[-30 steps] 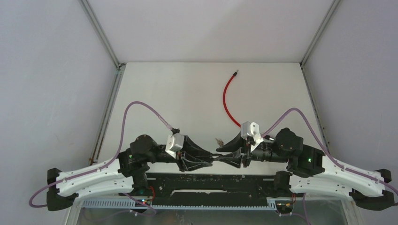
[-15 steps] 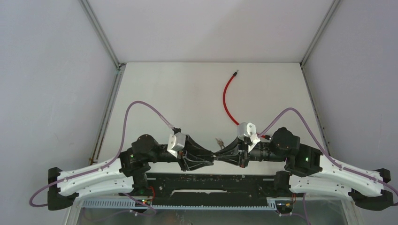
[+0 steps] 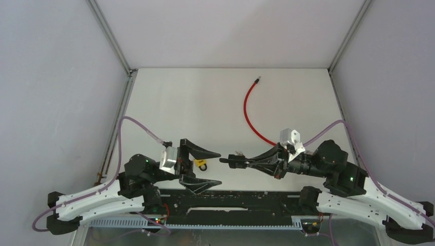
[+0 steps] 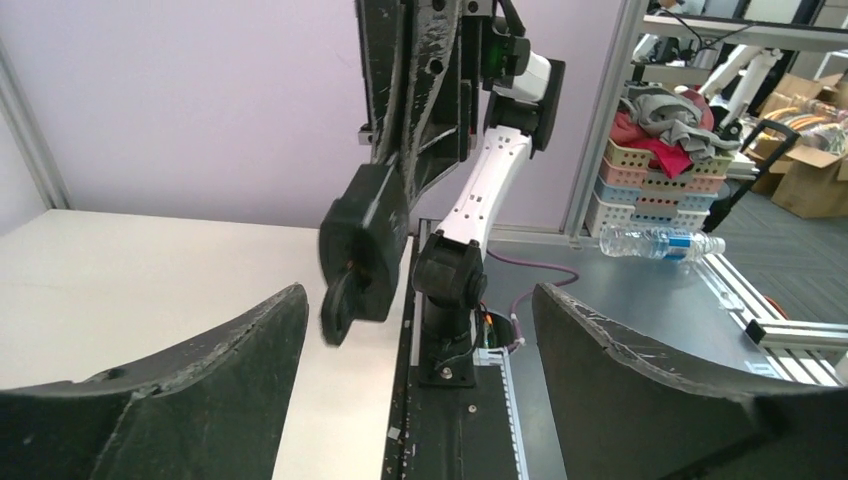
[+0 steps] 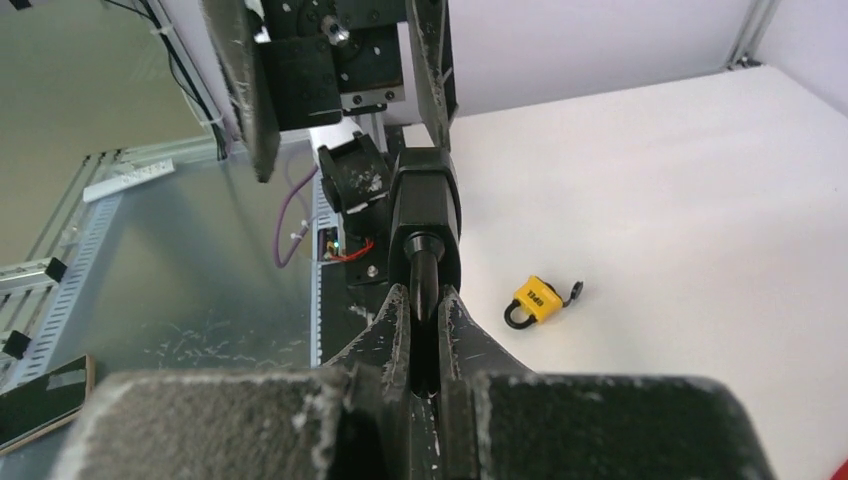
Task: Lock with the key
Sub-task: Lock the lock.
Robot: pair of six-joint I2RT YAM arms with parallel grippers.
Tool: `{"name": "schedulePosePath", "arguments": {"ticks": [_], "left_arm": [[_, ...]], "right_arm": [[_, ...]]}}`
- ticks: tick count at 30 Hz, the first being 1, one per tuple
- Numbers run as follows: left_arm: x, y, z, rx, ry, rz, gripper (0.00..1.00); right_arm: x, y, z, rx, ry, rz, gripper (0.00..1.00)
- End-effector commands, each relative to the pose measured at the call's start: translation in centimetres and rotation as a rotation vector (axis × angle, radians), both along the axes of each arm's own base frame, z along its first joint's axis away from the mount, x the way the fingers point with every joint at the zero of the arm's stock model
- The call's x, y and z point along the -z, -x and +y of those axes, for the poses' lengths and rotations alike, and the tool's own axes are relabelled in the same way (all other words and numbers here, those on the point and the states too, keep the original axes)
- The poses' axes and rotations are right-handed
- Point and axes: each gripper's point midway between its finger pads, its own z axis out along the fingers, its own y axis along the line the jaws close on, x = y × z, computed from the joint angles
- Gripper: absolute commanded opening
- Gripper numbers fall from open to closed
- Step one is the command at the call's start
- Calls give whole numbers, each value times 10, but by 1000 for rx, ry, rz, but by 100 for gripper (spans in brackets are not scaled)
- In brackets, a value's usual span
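Note:
A small yellow padlock (image 3: 199, 164) (image 5: 536, 298) lies on the white table, its black shackle toward the arms. My left gripper (image 3: 218, 168) (image 4: 420, 300) hovers over it, wide open and empty, with the padlock far below its fingers. My right gripper (image 3: 249, 162) (image 5: 425, 292) points left at the left gripper's open jaws and is shut on the shackle of a black padlock (image 4: 341, 303) (image 5: 424, 280), whose body sticks out past its fingertips with the black-headed key in its far end. The key's blade is hidden.
A red cable (image 3: 248, 108) curves across the far middle of the table. A small metallic item (image 3: 238, 152) lies just beyond the right gripper's fingers. The black base rail (image 3: 231, 200) runs along the near edge, with the right arm's base (image 4: 448, 285) on it.
The grippers met at the middle, then drew apart. The left one opened wide and moved back left, leaving the yellow padlock on the table. The right one pulled back right, shut on the black padlock's shackle.

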Motion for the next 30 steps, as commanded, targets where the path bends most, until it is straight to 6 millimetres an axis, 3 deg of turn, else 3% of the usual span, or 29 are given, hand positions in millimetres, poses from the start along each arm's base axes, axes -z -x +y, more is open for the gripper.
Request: {"name": "schedulePosePath", "arguments": {"ticks": [1, 5, 10, 30], "left_arm": [[5, -9, 4, -58, 10, 25, 83], [1, -11, 4, -68, 19, 35, 73], [-2, -11, 1, -65, 12, 34, 68], [-6, -6, -3, -27, 28, 39, 53]], "right_arm": [[-57, 16, -8, -80, -196, -77, 0], [-60, 28, -7, -148, -207, -81, 0], [-61, 33, -4, -187, -209, -87, 0], [-46, 22, 2, -145, -151, -72, 0]]}}
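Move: From the left gripper's open fingers, the tab on the free end of the black lock is roughly 3 cm forward, 3 cm to the right and 1 cm lower, with the lock body some 7 cm right and 3 cm forward. From the right hand, which already holds the lock's shackle, the tab is about 9 cm left and 1 cm forward. The yellow lock lies about 12 cm ahead of the left hand, 8 cm to its left and 30 cm below. Swing the held black lock back about 3 cm with the right hand, raising it some 1.5 cm and turning roughly 10 degrees counter-clockwise, and keep the shackle pinched throughout. Ease the left gripper about 1 cm forward, then down about 1 cm, narrowing its fingers to roughly half open around the tab, the rear finger coming up against it. ##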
